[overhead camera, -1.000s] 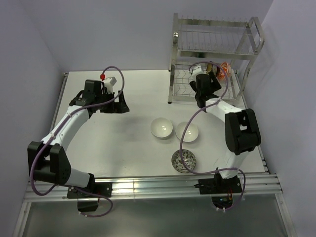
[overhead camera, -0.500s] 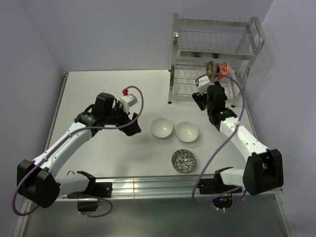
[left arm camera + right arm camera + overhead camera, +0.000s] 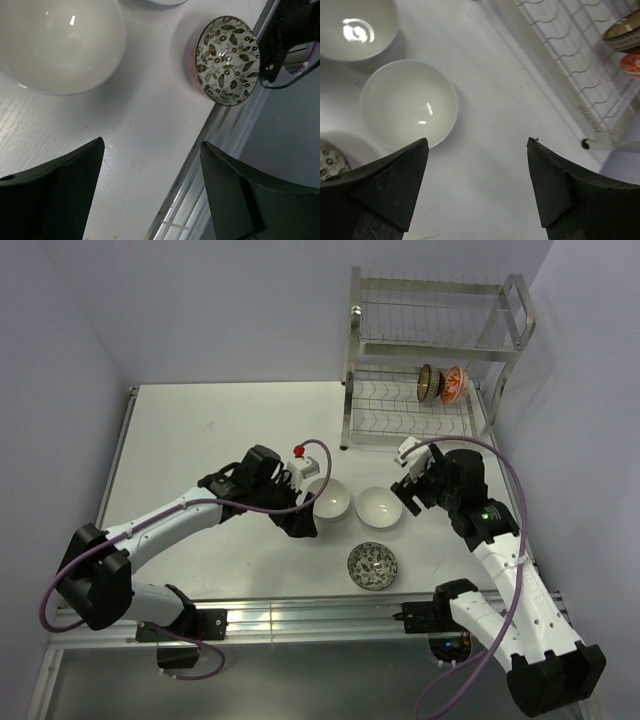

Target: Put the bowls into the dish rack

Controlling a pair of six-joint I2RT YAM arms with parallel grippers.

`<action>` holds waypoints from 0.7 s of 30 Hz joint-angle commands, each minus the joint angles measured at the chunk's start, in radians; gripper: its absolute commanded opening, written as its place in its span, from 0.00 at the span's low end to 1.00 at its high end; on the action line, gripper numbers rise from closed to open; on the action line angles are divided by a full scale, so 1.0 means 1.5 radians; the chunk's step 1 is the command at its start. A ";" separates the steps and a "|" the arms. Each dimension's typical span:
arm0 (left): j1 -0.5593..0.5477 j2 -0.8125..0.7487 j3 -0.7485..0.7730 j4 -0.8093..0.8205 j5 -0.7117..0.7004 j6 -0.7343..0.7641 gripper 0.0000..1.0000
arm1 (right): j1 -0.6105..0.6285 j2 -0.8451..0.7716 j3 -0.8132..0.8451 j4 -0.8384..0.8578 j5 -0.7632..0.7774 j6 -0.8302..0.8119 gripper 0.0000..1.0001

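Two plain white bowls [image 3: 327, 498] [image 3: 379, 507] sit side by side mid-table, with a grey-white patterned bowl [image 3: 373, 565] in front of them. The silver dish rack [image 3: 353, 370] stands at the back right; a dark brown bowl [image 3: 426, 383] and an orange-red bowl [image 3: 453, 383] stand on edge in its lower tier. My left gripper [image 3: 303, 523] hangs open just left of the left white bowl [image 3: 60, 45], over bare table. My right gripper [image 3: 410, 498] is open just right of the right white bowl [image 3: 410, 102], nothing between its fingers.
The table's metal front rail [image 3: 215, 130] runs close to the patterned bowl [image 3: 227, 60]. Purple cables [image 3: 500, 465] loop off both arms. Walls close in on the left, back and right. The rack's wire slots [image 3: 560, 45] lie beyond my right gripper [image 3: 477, 142].
My left arm swept right from the far left to the white bowls, its jaws narrowing a little. My right arm drew back from the rack, down beside the right white bowl.
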 commanded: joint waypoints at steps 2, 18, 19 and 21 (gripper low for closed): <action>-0.042 0.041 0.033 0.071 0.030 -0.083 0.82 | -0.021 -0.024 -0.003 -0.129 -0.091 -0.027 0.86; -0.207 0.299 0.242 0.025 -0.084 -0.129 0.62 | -0.295 0.045 0.161 -0.291 -0.365 -0.048 0.82; -0.214 0.306 0.247 0.019 -0.094 -0.128 0.61 | -0.305 0.055 0.172 -0.301 -0.376 -0.053 0.82; -0.228 0.331 0.262 0.015 -0.113 -0.127 0.61 | -0.337 0.075 0.194 -0.319 -0.394 -0.065 0.82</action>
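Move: The patterned bowl lies about 15 cm to the right of the left hand, 8 cm nearer the base and some 10 cm lower. At about that same lower height, one white bowl sits 7 cm ahead and 5 cm to the left hand's right; the second white bowl is 5 cm ahead and 16 cm to its right. From the right hand, the patterned bowl is roughly 16 cm back, 12 cm left and 17 cm below. Rightward across the near side of the white bowls, the empty left hand sweeps about 12 cm towards the patterned bowl, sinking some 5 cm and easing back near the end, its fingers narrowing but still well open. The empty right hand draws back and to its right, dipping slightly and then rising about 5 cm as its wrist rolls and tips down. ##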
